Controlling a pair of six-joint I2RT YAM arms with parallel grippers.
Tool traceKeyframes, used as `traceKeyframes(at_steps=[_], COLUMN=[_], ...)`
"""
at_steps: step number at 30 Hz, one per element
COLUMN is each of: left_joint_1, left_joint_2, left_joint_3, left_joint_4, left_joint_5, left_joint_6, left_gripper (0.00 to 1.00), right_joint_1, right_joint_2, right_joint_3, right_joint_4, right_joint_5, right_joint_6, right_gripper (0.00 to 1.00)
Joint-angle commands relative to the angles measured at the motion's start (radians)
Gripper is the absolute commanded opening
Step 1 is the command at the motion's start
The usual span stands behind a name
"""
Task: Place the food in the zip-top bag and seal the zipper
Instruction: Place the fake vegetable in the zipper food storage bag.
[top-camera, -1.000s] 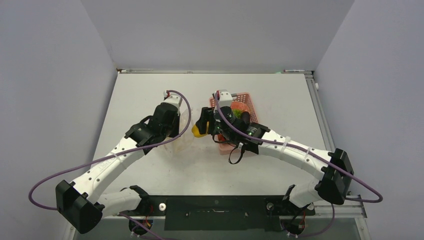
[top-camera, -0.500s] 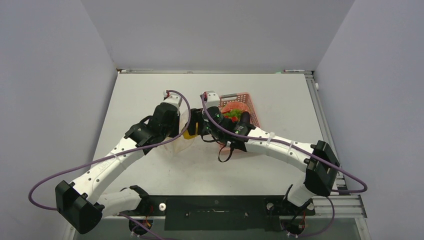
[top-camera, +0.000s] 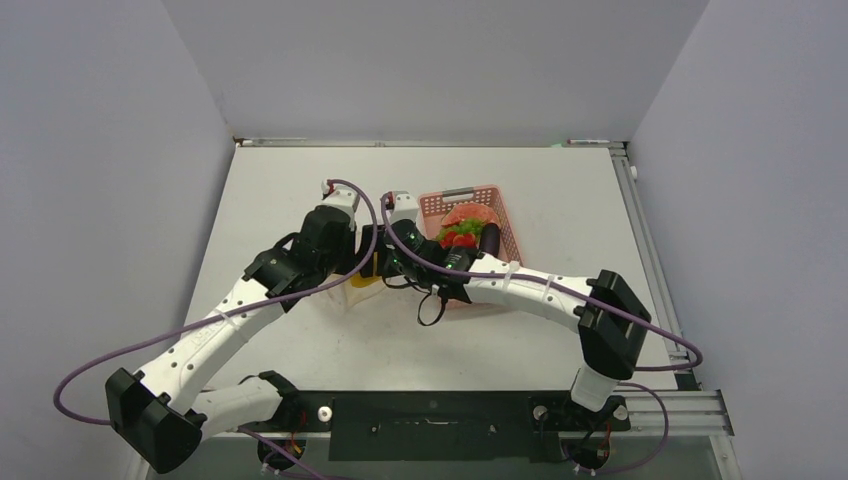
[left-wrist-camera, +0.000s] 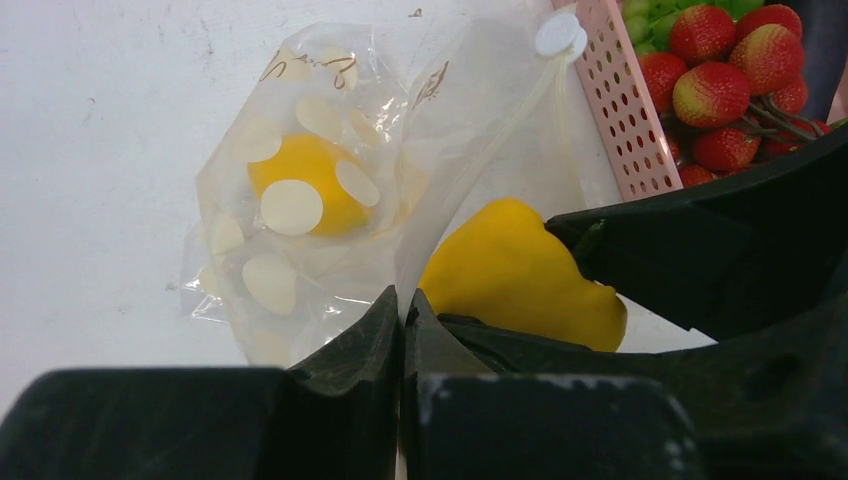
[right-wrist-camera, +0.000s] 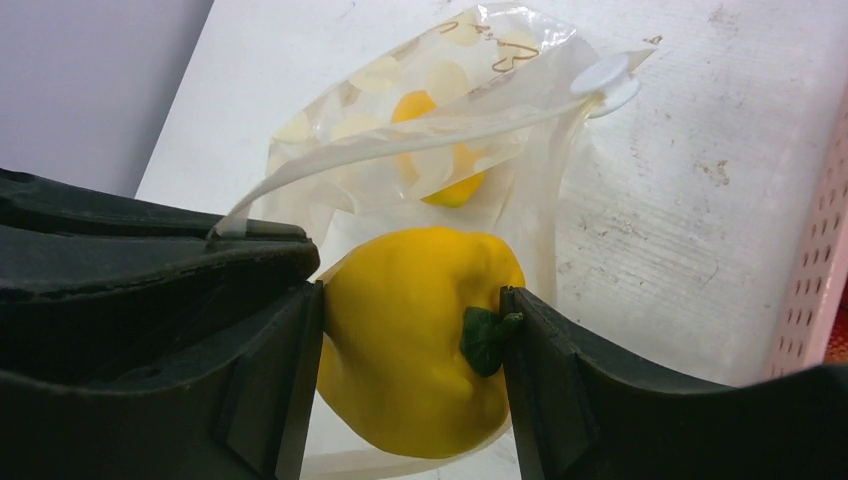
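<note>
My left gripper (left-wrist-camera: 403, 300) is shut on the mouth edge of the clear zip-top bag (left-wrist-camera: 330, 110), holding it up off the white table. A yellow lemon (left-wrist-camera: 300, 185) lies inside the bag. The zipper (right-wrist-camera: 400, 145) runs as a stiff strip from the pinched edge to a white slider (right-wrist-camera: 605, 78). My right gripper (right-wrist-camera: 410, 335) is shut on the yellow bell pepper (right-wrist-camera: 415, 350), right at the bag's open mouth and below the zipper strip. More food stays in the pink basket (top-camera: 455, 195): a red cluster (left-wrist-camera: 740, 70), green pieces (top-camera: 460, 228) and a dark eggplant (top-camera: 490, 238).
The pink basket stands just right of the bag, its slotted wall (left-wrist-camera: 620, 110) close to the slider. Both forearms cross the middle of the table (top-camera: 300, 190). Grey walls stand on three sides, and a metal rail (top-camera: 640, 230) lines the right edge.
My right arm has carried the yellow pepper leftward from beside the basket to the bag's mouth. The left gripper has kept its hold on the bag's edge.
</note>
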Motion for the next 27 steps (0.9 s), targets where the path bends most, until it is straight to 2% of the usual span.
traceKeyframes(at_steps=[1,6,13,17,27], left_joint_1=[0.005,0.005,0.005,0.005,0.006], left_joint_2=[-0.027,-0.031,-0.028,-0.027,-0.024], left_joint_3=[0.01,0.01,0.01,0.009,0.009], left_joint_4=[0.039,0.04,0.039,0.039,0.039], left_joint_5=[0.0,-0.001,-0.004,-0.006,-0.013], left_joint_6=[-0.003,-0.003,-0.003,-0.005,-0.005], left_gripper=[0.0,0.0,0.0,0.0,0.0], right_joint_1=[0.016,0.022,0.022,0.02,0.019], right_joint_2=[0.025,0.027,-0.01,-0.031,-0.139], right_joint_3=[0.047,0.042,0.017,0.005,-0.053], right_joint_4=[0.069,0.071,0.07,0.066,0.016], right_joint_5=[-0.023,-0.023,-0.006,0.008,0.084], right_joint_6=[0.036,0.038,0.031,0.027,-0.005], right_gripper=[0.39,0.6,0.83,0.86,0.87])
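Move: The right hand holds the yellow pepper in its fingers at the open bag mouth, whose middle is only about 2 cm ahead, 1 cm left and 2 cm below. The bagged yellow food lies some 6 cm ahead, 10 cm left and 12 cm down; the zipper slider is about 9 cm ahead and 1 cm right, 3 cm down, and the basket 8 cm ahead, 21 cm right, 12 cm down. From the left hand, already pinching the rim, the mouth's middle is roughly 4 cm ahead, 4 cm right and 2 cm below. The right hand sinks about 2 cm, easing a little back and left, to lower the held yellow pepper into the bag mouth, then opens its fingers from a bit over half to nearly wide and lets go of it. With the fingers open it then rises about 2 cm and backs off slightly to the right, while the left hand stays almost in place with its shut fingers still pinching the bag's rim to hold the mouth open. ##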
